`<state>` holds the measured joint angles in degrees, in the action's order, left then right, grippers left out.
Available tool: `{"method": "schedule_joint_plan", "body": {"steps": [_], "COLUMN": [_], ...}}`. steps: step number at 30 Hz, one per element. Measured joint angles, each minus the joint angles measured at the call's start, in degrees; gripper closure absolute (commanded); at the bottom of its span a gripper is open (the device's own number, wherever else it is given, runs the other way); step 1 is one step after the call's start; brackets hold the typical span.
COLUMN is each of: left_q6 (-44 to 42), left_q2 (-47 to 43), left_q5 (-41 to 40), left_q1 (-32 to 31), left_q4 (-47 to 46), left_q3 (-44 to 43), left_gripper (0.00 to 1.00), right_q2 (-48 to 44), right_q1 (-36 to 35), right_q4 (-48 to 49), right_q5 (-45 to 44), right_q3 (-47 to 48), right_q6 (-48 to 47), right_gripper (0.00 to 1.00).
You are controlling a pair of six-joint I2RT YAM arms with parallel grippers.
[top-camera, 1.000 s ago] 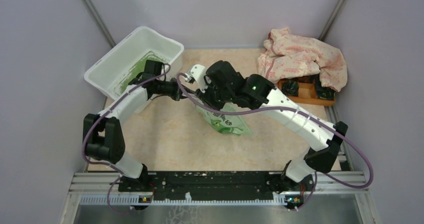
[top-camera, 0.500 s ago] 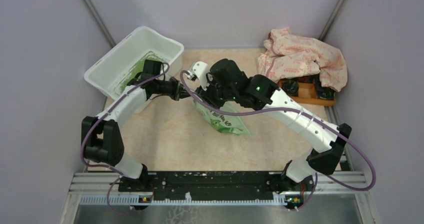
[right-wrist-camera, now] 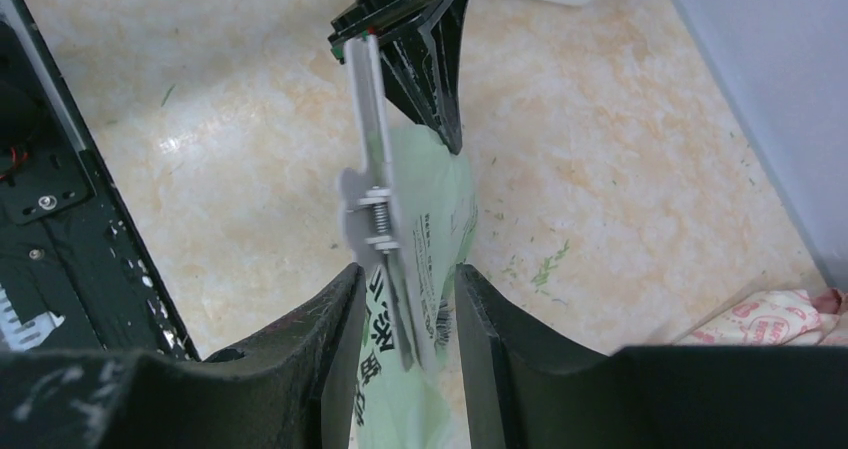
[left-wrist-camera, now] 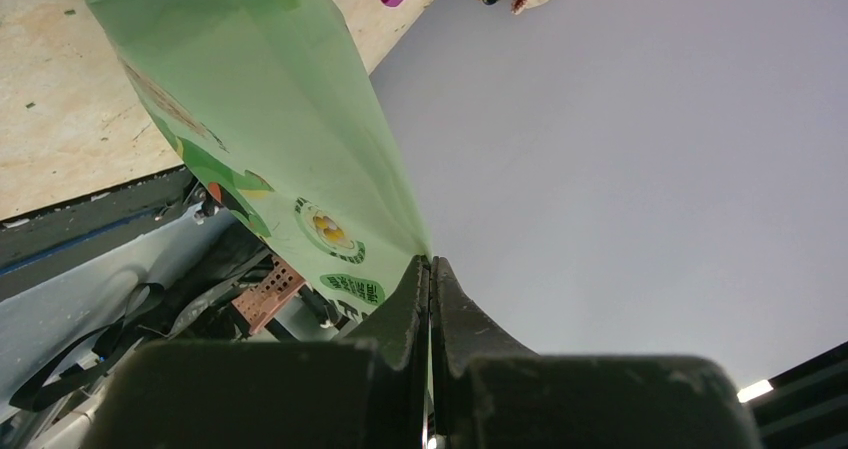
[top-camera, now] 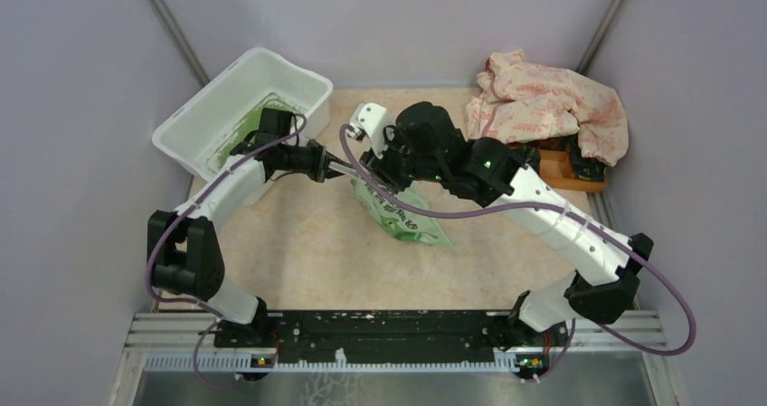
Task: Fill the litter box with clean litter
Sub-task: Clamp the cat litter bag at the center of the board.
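Observation:
The white litter box (top-camera: 194,121) stands at the far left, with a patch of clean litter (top-camera: 242,139) on its floor. A light green printed bag (top-camera: 402,216) hangs over the middle of the table. My left gripper (left-wrist-camera: 431,261) is shut on the bag's (left-wrist-camera: 260,119) upper edge, beside the box's near corner. My right gripper (right-wrist-camera: 408,284) is open, its fingers (right-wrist-camera: 335,319) on the handles of grey spring-loaded snips held over the bag (right-wrist-camera: 435,209). The left gripper (right-wrist-camera: 445,119) pinches the bag by the tips of the snips.
A pink-printed cloth (top-camera: 543,103) is heaped at the back right, partly over an orange wooden tray (top-camera: 565,166). Loose green granules (right-wrist-camera: 545,264) are scattered on the beige tabletop (top-camera: 298,243). Grey walls close in on both sides.
My right gripper's jaws have widened around the snips' handles, and the right arm has risen a little. The left gripper keeps its hold beside the box.

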<state>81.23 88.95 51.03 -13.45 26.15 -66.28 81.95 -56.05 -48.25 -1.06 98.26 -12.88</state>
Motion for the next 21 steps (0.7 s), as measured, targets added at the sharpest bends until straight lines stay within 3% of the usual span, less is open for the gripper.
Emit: {"method": "schedule_joint_plan", "body": {"steps": [8,12,15,21], "left_q6": [0.4,0.6,0.6,0.6], "left_q2": [0.3,0.7,1.0,1.2], "left_q5": [0.0,0.0,0.0,0.0], "left_q1": [0.0,0.0,0.1,0.1], "left_q4": [-0.1,-0.2,-0.2,-0.2], "left_q3": [0.0,0.0,0.0,0.0], "left_gripper": [1.00,1.00,1.00,1.00], "right_q2": [-1.3,-1.3,-1.2,-1.0], "right_q1": [0.0,0.0,-0.2,-2.6], "right_q4": [1.5,2.0,2.1,2.0], "right_q5": [0.2,3.0,4.3,4.1], "right_q3": [0.0,-0.1,-0.4,-0.4], "right_q6": [-1.2,-2.1,-2.6,-4.5], "right_gripper": [0.60,0.53,0.40,0.38]}}
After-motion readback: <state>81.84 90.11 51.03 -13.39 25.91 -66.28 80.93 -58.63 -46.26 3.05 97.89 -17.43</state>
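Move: Between the two hands is the white clamp, on or against the bag's top; its middle lies about 4 cm ahead of the right hand, 3 cm to its left and 6 cm below. From that hand the green litter bag's body is level fore and aft, some 8 cm right and 22 cm down; the litter box is roughly 27 cm ahead, 30 cm left and 28 cm down. From the left hand, closed on the bag's top corner, the clamp is 5 cm back, 4 cm right and 5 cm above. Backing off above the clamp, the right hand first rises about 1.5 cm, then slides back some 2 cm and nearly as far left, turning counter-clockwise by about 5–10 degrees. Its half-open fingers spread plainly wider on either side of the line to the clamp. The left hand keeps its pinch on the bag's corner and barely sinks. ##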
